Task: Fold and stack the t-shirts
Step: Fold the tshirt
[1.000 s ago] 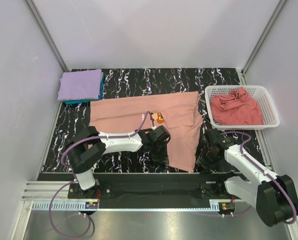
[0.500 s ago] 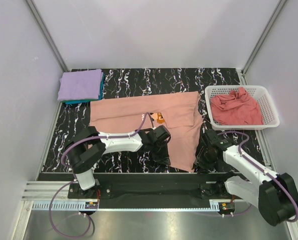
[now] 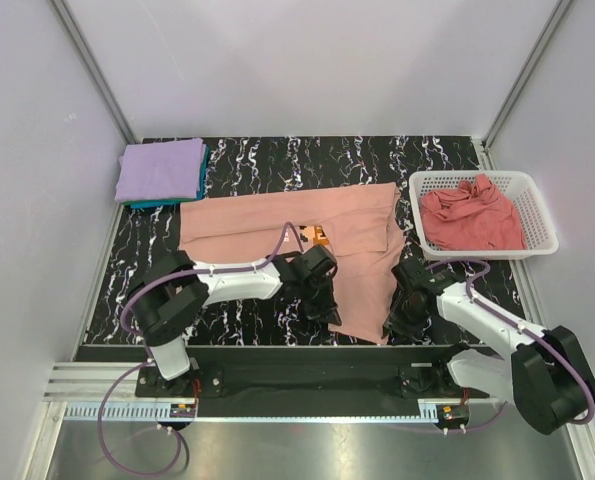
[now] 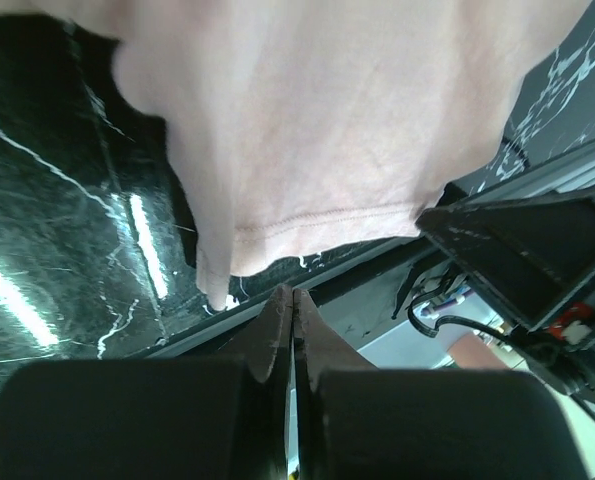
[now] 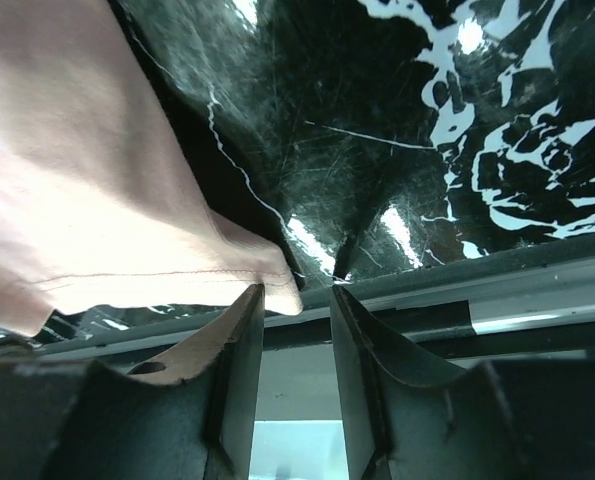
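Note:
A salmon-pink t-shirt lies spread on the black marble table, its orange print near the middle. The lower part hangs toward the front edge. My left gripper is at the hem's left end. In the left wrist view that gripper is shut, tips together just below the hem, with no cloth seen between them. My right gripper is at the hem's right corner. It stands open, and the shirt corner pokes between its fingertips beside the left finger.
A folded lavender t-shirt lies on a teal one at the back left corner. A white lattice basket at the right holds a crumpled rose-pink t-shirt. The table's metal front edge runs just below both grippers.
My left gripper has closed. The right gripper has slid left up to the shirt's hem corner, its jaws a little narrower. The hem's right edge has shifted slightly left.

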Controlling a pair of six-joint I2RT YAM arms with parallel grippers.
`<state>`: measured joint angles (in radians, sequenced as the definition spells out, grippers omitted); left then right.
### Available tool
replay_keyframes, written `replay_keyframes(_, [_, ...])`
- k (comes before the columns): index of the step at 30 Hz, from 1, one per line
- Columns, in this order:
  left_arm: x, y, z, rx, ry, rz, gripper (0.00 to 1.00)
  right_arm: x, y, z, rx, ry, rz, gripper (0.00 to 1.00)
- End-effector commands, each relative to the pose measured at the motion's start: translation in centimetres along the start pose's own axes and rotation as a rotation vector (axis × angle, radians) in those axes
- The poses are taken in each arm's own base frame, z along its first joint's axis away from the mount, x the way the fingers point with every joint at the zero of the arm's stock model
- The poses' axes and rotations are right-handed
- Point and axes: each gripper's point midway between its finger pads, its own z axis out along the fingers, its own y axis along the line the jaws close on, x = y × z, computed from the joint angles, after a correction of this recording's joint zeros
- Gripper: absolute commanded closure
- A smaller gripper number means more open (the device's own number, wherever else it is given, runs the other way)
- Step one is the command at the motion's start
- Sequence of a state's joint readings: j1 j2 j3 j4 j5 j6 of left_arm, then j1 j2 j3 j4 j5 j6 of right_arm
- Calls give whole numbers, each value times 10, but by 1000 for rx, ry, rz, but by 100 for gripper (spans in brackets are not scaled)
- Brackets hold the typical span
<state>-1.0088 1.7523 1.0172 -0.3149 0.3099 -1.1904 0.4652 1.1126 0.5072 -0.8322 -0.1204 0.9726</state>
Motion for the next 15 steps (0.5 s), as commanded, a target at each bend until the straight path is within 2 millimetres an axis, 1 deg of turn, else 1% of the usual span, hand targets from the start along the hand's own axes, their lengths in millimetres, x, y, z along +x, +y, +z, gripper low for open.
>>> replay_keyframes(1, [-6,-23,-22,67,-21,19,100,-9,14,-3,0,-49,9,60])
replay_keyframes(6, [-10,-22,-30,50,-39,37,100,-11,17,-1,42,-66,12,65])
replay_keyframes(7, [-17,-22,-34,47,-61,33,99,-10,17,0,54,-63,11,66])
replay_keyframes(8, [-20,-20,-41,41,-72,39,96,-11,16,0,63,-68,15,67])
replay_keyframes(9, [-27,-19,-46,33,-99,37,92,-12,19,0,61,-73,11,71])
replay_keyframes(10, [-37,-13,-55,14,-123,15,79,-12,20,1,67,-73,7,74])
replay_keyframes(11, [-45,-14,-70,25,-159,21,71,-12,21,1,66,-76,4,78])
replay_keyframes(12, [-56,-7,-80,5,-213,11,64,-13,23,2,66,-78,2,88])
replay_keyframes(13, [-71,7,-92,-26,-251,-30,58,-14,26,1,57,-81,-1,94])
replay_keyframes(14, [-79,18,-102,-44,-284,-43,50,-13,29,1,44,-74,-11,99])
replay_keyframes(15, [-88,24,-120,-37,-338,-61,47,-14,30,-1,42,-75,-13,100])
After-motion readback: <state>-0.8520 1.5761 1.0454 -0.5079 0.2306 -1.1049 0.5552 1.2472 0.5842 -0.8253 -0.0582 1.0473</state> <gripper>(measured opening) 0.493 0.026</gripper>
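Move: The sleeve's right corner lies almost between the right hand's open fingers, about 1 cm forward, 1 cm left and 1 cm below; the sleeve's left corner is some 12 cm left and 3 cm forward of that hand. From the left hand, the crook where sleeve meets body is about 7 cm ahead, 2 cm left and 3 cm below, with the printed figure roughly 18 cm ahead and 4 cm left. Right fingers close on the sleeve's right corner, while the left hand sweeps forward, left, up, about 8 cm, opening halfway. ##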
